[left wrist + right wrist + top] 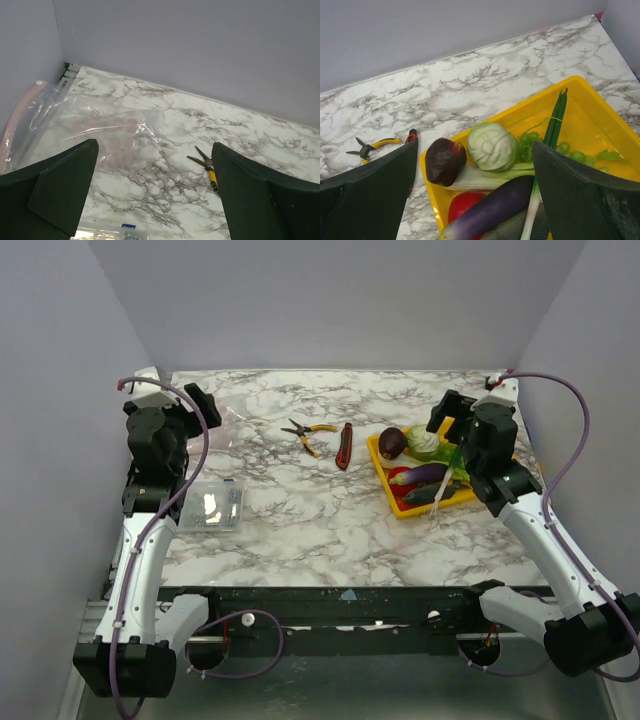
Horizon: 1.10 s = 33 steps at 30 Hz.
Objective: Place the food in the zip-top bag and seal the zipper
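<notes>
The zip-top bag lies flat and empty at the back left of the table, its pink zipper along its left edge; it shows faintly in the top view. The food sits in a yellow tray at the right: a purple eggplant, a maroon round piece, a cabbage, a red piece, grapes and a green onion. My left gripper is open and empty above the table beside the bag. My right gripper is open and empty above the tray.
Yellow-handled pliers and a red-and-black utility knife lie mid-table at the back. A rigid clear box lies near the left arm. The tray stands at the right, and walls close in three sides.
</notes>
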Available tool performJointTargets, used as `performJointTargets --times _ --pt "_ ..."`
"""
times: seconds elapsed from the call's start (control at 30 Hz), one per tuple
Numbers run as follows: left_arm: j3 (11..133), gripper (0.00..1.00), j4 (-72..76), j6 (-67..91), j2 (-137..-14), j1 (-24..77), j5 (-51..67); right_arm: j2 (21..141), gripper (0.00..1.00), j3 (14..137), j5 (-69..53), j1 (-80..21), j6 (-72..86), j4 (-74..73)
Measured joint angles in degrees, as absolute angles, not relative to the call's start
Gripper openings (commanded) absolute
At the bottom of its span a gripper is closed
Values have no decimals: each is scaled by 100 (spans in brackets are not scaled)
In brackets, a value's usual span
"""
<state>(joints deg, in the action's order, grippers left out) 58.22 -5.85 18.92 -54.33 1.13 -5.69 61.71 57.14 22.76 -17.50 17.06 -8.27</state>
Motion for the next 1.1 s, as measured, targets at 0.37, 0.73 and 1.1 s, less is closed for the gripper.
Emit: performJointTargets --times 0.37,0.73,1.1 --pt "6331 99 -1398 2132 -6956 106 -764 6090 100 5714 2180 -1750 1824 -910" --pt "8689 98 -2545 2971 -10003 -674 -3 6023 100 5662 1420 -1750 2108 -1009" --pt "10392 98 -3457 3098 -11780 -729 1129 5876 100 5487 1253 -1750 2115 -1044"
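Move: The zip-top bag lies ahead of the left gripper: its middle is about 23 cm forward, 13 cm to the left and some 40 cm below. Around it, the pliers are roughly 18 cm ahead and 28 cm right of that gripper, and the clear plastic box is 6 cm back and 5 cm left, both down on the table. From the right gripper the bag's middle is far off, about 87 cm left, 21 cm ahead and 35 cm below. Swoop the open left gripper down and forward towards the bag, about 21 cm down and 18 cm out, bowing some 4 cm left before easing back right. On the way tip the fingers from level to about 45 degrees down and let the hand's left side drop; stop above the bag without touching. Meanwhile ease the open right gripper about 3 cm left over the food bin, turning slightly counter-clockwise. ##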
